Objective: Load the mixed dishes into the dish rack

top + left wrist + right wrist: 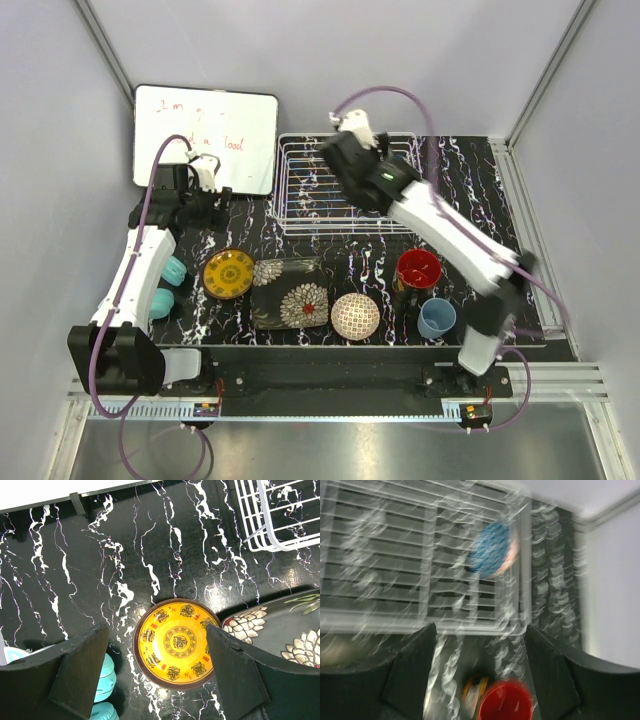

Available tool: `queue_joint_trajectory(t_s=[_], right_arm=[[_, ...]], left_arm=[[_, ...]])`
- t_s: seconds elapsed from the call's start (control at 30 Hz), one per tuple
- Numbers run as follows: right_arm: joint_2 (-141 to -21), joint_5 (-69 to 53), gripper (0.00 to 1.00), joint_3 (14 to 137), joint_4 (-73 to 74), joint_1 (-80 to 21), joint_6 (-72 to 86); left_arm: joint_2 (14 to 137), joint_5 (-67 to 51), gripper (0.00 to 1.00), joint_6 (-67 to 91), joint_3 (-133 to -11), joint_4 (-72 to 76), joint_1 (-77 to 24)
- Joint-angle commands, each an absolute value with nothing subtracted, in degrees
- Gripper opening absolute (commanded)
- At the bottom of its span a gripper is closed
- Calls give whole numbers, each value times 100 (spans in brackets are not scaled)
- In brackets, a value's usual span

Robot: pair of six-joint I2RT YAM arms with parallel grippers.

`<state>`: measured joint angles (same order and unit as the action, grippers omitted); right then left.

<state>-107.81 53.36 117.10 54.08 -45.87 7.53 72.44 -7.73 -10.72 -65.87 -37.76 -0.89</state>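
Observation:
The white wire dish rack stands at the back of the table. In the blurred right wrist view a blue patterned bowl lies inside the dish rack; the right arm hides it from above. My right gripper hangs open and empty high above the rack. On the table lie a yellow round plate, a dark floral plate, a beige bowl, a black mug with red inside and a light-blue cup. My left gripper hovers open behind the yellow plate.
Teal headphones lie left of the yellow plate, beside the left arm. A whiteboard with writing leans at the back left, next to the rack. Grey walls close in the table on three sides.

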Motion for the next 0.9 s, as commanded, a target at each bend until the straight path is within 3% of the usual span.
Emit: queue_joint_trajectory(t_s=[0.0,0.13,0.33,0.63,0.87], right_arm=[[-8582,1544,76,9448,5609,-4500,1959],[-7359,564,76,8150,5695,-4517,2425],[-6760,-104,77,7050,5766,-4570,2821],[-6864,-852,75,6153,5397,-4641,3111],[-7145,-721,73,5644,4993,-4720,3137]], left_arm=[[7207,-703,82,-1090,-6627,-3560,-53],[7251,-747,82,-1055,-6592,-3525,-53],[7321,-747,82,-1055,-6688,-3524,-53],[7304,-695,82,-1125,-6627,-3524,-53],[7295,-694,82,-1160,-6688,-3524,-53]])
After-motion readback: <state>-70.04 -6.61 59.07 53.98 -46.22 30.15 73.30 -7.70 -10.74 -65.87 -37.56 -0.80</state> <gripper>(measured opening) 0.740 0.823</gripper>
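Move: The empty right hand is high above the dish rack, with the checked bowl about 27 cm back towards the base, 4 cm to its left and 28 cm below. The red mug stands some 12 cm right of that bowl and 8 cm farther out; the blue cup is about 17 cm right of the bowl, nearly level with it. The flower plate lies around 14 cm left of the bowl and 5 cm farther out. From the left hand the bowl is about 21 cm back and 29 cm right, 17 cm lower. The right hand, fingers still open and empty, swings back from over the dish rack towards the checked bowl, some 25 cm, quick and nearly level at first, then sinking about 17 cm in all as it slows. On the way the wrist tips down roughly 50 degrees and rolls so its left side rises, leaving the fingers pointing steeply down, short of the bowl, with no touch yet. ##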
